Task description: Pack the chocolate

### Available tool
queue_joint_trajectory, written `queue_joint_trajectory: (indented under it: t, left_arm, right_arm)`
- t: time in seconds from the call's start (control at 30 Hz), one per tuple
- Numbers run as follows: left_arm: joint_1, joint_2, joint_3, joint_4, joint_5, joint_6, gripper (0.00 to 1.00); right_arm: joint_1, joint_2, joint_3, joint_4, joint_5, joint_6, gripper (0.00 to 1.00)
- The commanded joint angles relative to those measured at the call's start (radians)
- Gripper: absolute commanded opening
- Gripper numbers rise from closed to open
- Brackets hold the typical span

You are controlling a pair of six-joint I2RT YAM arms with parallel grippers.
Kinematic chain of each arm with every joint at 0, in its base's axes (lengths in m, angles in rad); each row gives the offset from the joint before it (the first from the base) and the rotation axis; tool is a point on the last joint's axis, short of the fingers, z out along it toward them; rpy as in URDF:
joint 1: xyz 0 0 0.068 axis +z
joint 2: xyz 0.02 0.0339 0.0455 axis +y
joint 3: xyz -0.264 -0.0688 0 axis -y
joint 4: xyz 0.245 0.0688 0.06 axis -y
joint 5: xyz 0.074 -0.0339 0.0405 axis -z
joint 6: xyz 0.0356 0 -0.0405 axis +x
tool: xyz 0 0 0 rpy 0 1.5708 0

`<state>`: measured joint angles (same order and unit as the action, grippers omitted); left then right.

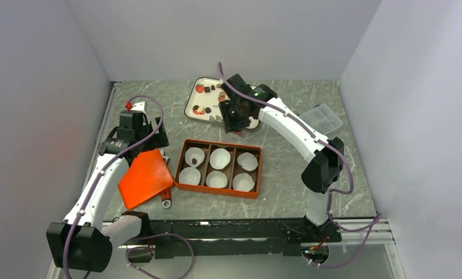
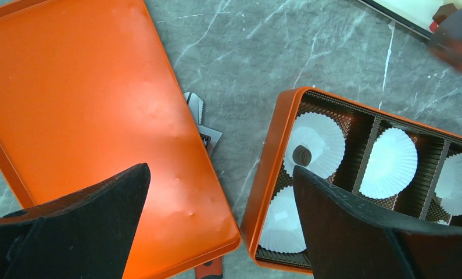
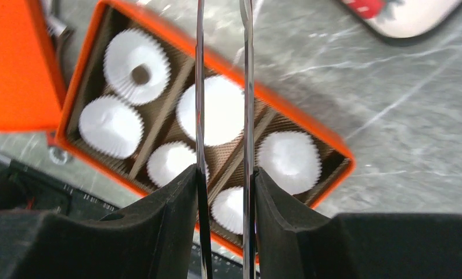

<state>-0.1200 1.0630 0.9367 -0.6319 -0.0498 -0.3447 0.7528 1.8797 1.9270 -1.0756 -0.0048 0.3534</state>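
Note:
One dark round chocolate [image 1: 193,159] [image 2: 302,155] [image 3: 140,74] lies in the far-left paper cup of the orange box [image 1: 217,192] [image 2: 269,168] [image 3: 333,148]. More chocolates [image 1: 204,109] lie on the white strawberry-print tray [image 1: 211,99] [image 3: 403,26] at the back. My right gripper [image 1: 237,116] [image 3: 224,174] hangs over the tray's near right side, shut on metal tweezers [image 3: 247,87]; their tips run out of the wrist view. My left gripper [image 1: 153,131] [image 2: 219,168] is open and empty, above the gap between lid and box.
Several white pleated paper cups [image 1: 219,158] [image 3: 111,126] fill the box's compartments. An orange lid [image 1: 145,177] [image 2: 89,116] lies left of the box, with a red-handled metal tool [image 1: 166,201] [image 2: 202,123] under its edge. A clear plastic container [image 1: 322,119] sits at the back right.

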Motion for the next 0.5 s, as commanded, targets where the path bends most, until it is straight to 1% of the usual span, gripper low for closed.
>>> queue_joint_trajectory:
  t: [0.0, 0.17, 0.27, 0.37, 0.47]
  left_arm:
    - [0.006, -0.013, 0.002, 0.037, 0.018, 0.004, 0.99]
    - [0.006, -0.001, 0.001, 0.040, 0.029, 0.002, 1.00]
    - [0.007, 0.004, 0.001, 0.044, 0.040, 0.001, 0.99]
    - [0.008, 0.010, 0.002, 0.043, 0.041, 0.001, 0.99]
    - [0.008, 0.009, 0.000, 0.043, 0.041, 0.000, 0.99]
  right_arm:
    - [-0.075, -0.001, 0.061, 0.026, 0.098, 0.008, 0.39]
    - [-0.122, 0.109, 0.178, 0.014, 0.121, -0.016, 0.39]
    - [-0.132, 0.200, 0.292, -0.016, 0.120, -0.036, 0.39]
    - [-0.144, 0.299, 0.441, -0.072, 0.145, -0.045, 0.38]
    - [-0.161, 0.347, 0.486, -0.075, 0.148, -0.054, 0.38]
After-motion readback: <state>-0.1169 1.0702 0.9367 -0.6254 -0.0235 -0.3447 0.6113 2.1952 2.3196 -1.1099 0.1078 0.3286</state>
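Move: The chocolate tray's middle lies about 20 cm ahead of the right hand, level with it sideways and some 19 cm below. The flat brown chocolate near the tray's close right corner is about 12 cm ahead and 5 cm to the right of that hand; the box's middle is about 8 cm back and 1 cm left. From the left hand the tray is roughly 22 cm ahead, 22 cm right and 16 cm below. The tongs, still pinched in the right gripper, are carried away from the box and out over the chocolate tray, about 12 cm forward. The hand first swings some 4 cm to the right as well, then drifts back left about 2 cm and begins to sink slightly near the end. The wrist turns roughly 10 degrees clockwise and tips the tongs a little more forward. ##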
